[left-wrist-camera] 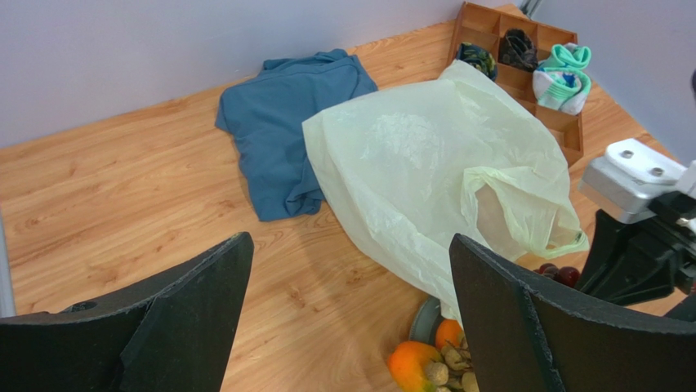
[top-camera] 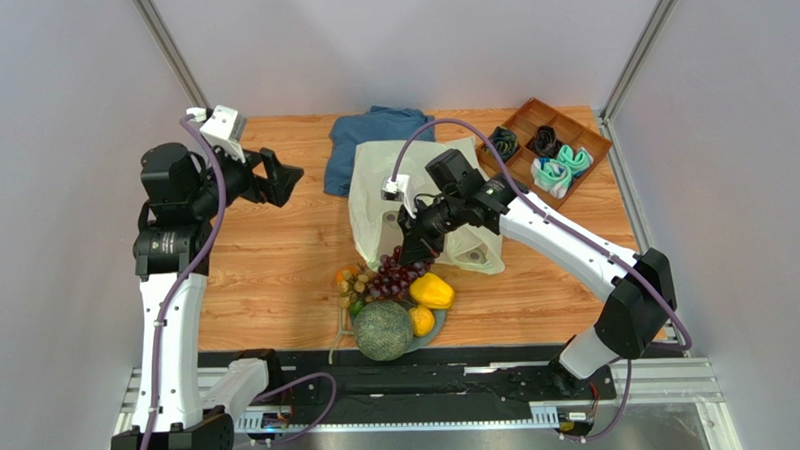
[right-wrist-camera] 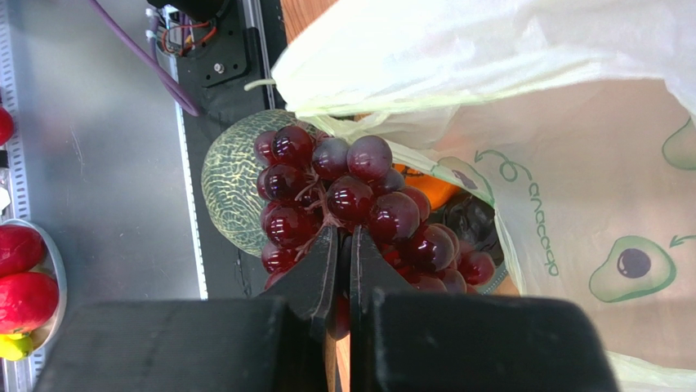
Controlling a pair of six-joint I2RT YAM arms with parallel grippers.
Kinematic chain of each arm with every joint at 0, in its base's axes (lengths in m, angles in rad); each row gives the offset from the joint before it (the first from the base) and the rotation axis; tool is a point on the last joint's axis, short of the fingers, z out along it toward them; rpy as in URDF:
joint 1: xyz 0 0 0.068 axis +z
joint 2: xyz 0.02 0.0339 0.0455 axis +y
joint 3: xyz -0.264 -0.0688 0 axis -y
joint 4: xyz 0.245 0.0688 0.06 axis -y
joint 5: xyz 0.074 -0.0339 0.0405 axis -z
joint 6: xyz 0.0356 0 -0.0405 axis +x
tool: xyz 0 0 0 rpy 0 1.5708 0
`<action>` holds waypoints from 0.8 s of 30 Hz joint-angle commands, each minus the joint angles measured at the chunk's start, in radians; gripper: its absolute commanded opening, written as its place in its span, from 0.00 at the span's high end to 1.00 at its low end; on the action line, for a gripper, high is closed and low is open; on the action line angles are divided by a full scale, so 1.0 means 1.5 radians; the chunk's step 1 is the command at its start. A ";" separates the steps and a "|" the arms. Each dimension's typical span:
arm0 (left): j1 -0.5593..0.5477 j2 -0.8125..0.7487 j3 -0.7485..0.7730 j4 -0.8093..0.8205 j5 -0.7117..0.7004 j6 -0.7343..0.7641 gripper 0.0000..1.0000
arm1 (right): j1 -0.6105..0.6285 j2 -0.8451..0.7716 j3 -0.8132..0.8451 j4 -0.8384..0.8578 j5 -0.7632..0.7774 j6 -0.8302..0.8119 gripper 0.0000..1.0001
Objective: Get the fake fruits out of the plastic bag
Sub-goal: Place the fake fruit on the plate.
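Observation:
The pale yellow-green plastic bag [top-camera: 413,190] lies crumpled mid-table, also seen in the left wrist view [left-wrist-camera: 425,163]. My right gripper [top-camera: 416,246] is shut on the stem of the dark purple grapes [right-wrist-camera: 351,200], and the bunch [top-camera: 396,277] hangs at the bag's near mouth. Just in front of them, on a grey plate [top-camera: 437,333], sit the netted green melon [top-camera: 383,331], a yellow piece [top-camera: 432,291], an orange [top-camera: 421,320] and small tan pieces [top-camera: 351,280]. My left gripper [top-camera: 280,179] is open and empty, raised left of the bag.
A blue cloth [top-camera: 371,146] lies behind the bag. A wooden tray [top-camera: 523,118] with rolled socks stands at the back right. A bowl [right-wrist-camera: 57,269] of red fruit shows below the table's near edge, beside the metal rail [top-camera: 430,384].

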 commanded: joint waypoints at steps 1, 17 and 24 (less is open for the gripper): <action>0.022 -0.037 -0.020 0.024 0.041 -0.037 0.02 | 0.011 0.002 -0.013 0.047 0.003 0.021 1.00; 0.055 -0.039 -0.037 0.056 0.084 -0.104 0.02 | 0.047 0.042 -0.042 0.058 0.041 0.027 0.71; 0.054 -0.028 -0.037 0.078 0.100 -0.128 0.02 | 0.050 0.054 -0.025 0.051 0.081 0.034 0.49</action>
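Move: The grapes already hang in the right hand's shut fingers, over the far side of the full plate, whose middle lies about 8 cm back, 1 cm left and 14 cm below. The melon sits some 11 cm back and 5 cm left; the yellow pepper about 5 cm back and 5 cm right; the brown nuts about 3 cm back and 10 cm left. From the empty left hand the plate is roughly 17 cm back, 21 cm right and 30 cm down. Downward, about 5 cm and only a centimetre or so back and to its left, the right hand lowers the bunch of grapes into the far part of the heap, between nuts, melon and yellow pepper. Still sinking, the fingers spread in the second half to about half open, ending their pinch with the pads still around the grapes. ##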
